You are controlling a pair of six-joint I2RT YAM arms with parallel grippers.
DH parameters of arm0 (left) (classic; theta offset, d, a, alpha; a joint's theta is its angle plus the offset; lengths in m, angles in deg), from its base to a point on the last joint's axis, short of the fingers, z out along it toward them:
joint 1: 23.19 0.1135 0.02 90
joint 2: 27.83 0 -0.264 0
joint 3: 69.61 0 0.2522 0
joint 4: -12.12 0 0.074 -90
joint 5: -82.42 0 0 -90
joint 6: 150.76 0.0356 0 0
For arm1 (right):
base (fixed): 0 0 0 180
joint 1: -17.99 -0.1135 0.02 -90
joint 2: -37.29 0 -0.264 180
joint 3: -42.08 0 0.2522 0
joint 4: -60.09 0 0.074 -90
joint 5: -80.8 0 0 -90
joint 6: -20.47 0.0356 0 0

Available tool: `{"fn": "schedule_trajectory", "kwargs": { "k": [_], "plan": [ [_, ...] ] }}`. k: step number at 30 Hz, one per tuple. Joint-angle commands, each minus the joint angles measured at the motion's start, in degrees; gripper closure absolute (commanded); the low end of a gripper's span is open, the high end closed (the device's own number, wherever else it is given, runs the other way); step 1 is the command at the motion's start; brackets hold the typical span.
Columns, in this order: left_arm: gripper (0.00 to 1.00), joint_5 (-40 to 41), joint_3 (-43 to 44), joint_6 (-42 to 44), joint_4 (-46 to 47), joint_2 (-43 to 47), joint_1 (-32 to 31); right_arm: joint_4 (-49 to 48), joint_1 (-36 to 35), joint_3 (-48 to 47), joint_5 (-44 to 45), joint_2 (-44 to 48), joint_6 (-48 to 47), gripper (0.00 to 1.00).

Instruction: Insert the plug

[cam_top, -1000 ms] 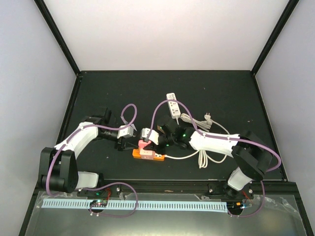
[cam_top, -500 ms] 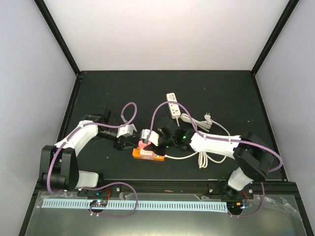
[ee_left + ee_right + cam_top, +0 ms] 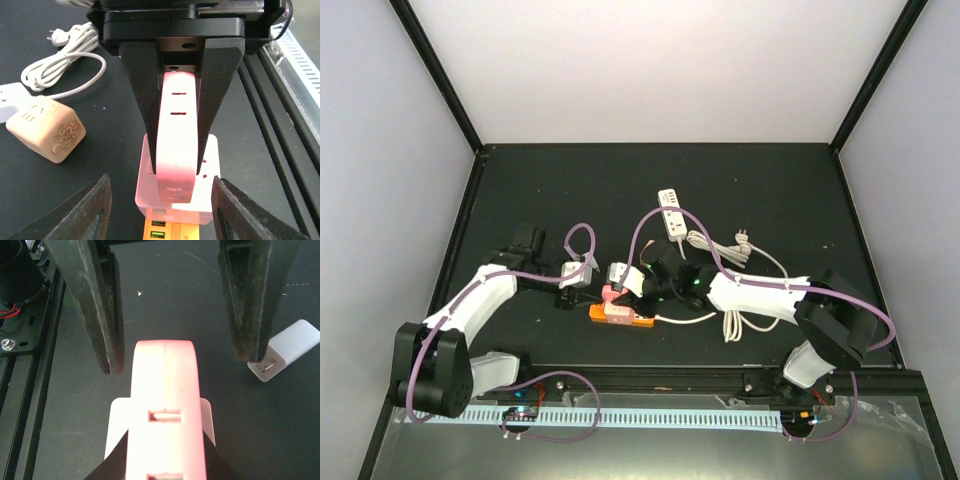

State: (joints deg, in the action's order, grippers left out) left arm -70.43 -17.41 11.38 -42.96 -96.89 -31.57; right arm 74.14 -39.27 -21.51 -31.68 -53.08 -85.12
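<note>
A pink plug (image 3: 176, 145) stands upright on a pale socket block (image 3: 210, 200) at the end of the orange power strip (image 3: 623, 316). My right gripper (image 3: 165, 452) is shut on the plug, its black fingers (image 3: 142, 95) clamping both flat sides. My left gripper (image 3: 161, 212) is open, one finger on each side of the socket block with a gap to it. In the top view the left gripper (image 3: 584, 297) and the right gripper (image 3: 617, 290) meet head-on over the strip's left end. The plug's pins are hidden.
A beige cube adapter (image 3: 47, 130) and a coiled white cable (image 3: 57, 67) lie beyond the strip. A white power strip (image 3: 670, 212) lies farther back. A small white adapter (image 3: 286, 350) rests on the mat. The metal rail (image 3: 295, 65) runs along the near table edge.
The left arm has shifted lower and its jaws have narrowed somewhat around the socket block. The right gripper has kept its hold on the plug in the same place.
</note>
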Motion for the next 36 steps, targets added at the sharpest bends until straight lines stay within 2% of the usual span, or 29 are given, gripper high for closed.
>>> {"fn": "schedule_trajectory", "kwargs": {
  "k": [1, 7, 11, 14, 16, 29, 30, 33, 36],
  "plan": [
    [0.46, 0.0, -2.4, -6.8, 11.3, 2.5, -2.3, 8.5, -0.4, 2.5, 4.8, -3.4, 0.1, 0.99],
    [0.63, 0.0, -1.3, -8.5, 11.4, 0.4, -3.2, 8.9, -0.7, 2.2, 5.1, -3.3, -0.2, 0.99],
    [0.85, 0.5, -0.6, -7.8, 9.7, -0.7, -3.6, 9.2, -0.9, 2.0, 5.5, -3.2, -0.3, 0.99],
    [0.95, 1.3, -0.6, -7.1, 8.7, -0.5, -3.7, 9.4, -1.0, 1.9, 5.6, -3.4, -0.4, 0.99],
    [0.98, 1.7, -0.7, -6.7, 8.1, -0.4, -3.7, 9.5, -1.1, 1.9, 5.6, -3.5, -0.5, 0.99],
    [0.98, 6.8, -1.7, -7.9, 10.3, -1.3, -5.2, 9.4, -1.2, 1.5, 6.6, -4.4, 0.3, 0.99],
    [0.98, 7.5, -1.9, -8.0, 10.6, -1.3, -5.4, 9.5, -1.2, 1.3, 6.7, -4.3, 0.5, 0.96],
    [0.98, 8.0, -1.7, -7.9, 10.1, -1.3, -5.5, 8.8, -1.1, 0.8, 6.0, -3.2, 0.7, 0.72],
    [0.98, 7.6, -0.8, -8.5, 9.3, -1.0, -5.5, 6.6, -1.1, 0.9, 4.3, -1.2, 0.5, 0.57]
  ]
}}
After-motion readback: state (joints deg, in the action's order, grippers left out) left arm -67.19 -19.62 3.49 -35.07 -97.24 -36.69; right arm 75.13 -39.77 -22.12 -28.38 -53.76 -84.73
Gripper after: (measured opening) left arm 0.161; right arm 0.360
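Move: The flat pink plug, still pinched by the right gripper, has its middle about 4 cm to the right of the left hand and 2 cm lower; from the right hand it is some 2 cm to the left, level with it. From the left hand, the pink adapter in the orange strip stands about 5 cm right, 1 cm back and 8 cm below; the white charger 9 cm ahead, 3 cm left; the wooden cube 10 cm ahead, 12 cm right, both about 12 cm below. Bring the open left gripper about 1.5 cm to the right and as much down, over the free left edge of the flat pink plug, and close its fingers to pinch it. Keep the right grip while that hand eases down about half a centimetre and slightly forward; once the left fingers hold, start opening the right ones about a fifth of their range. ##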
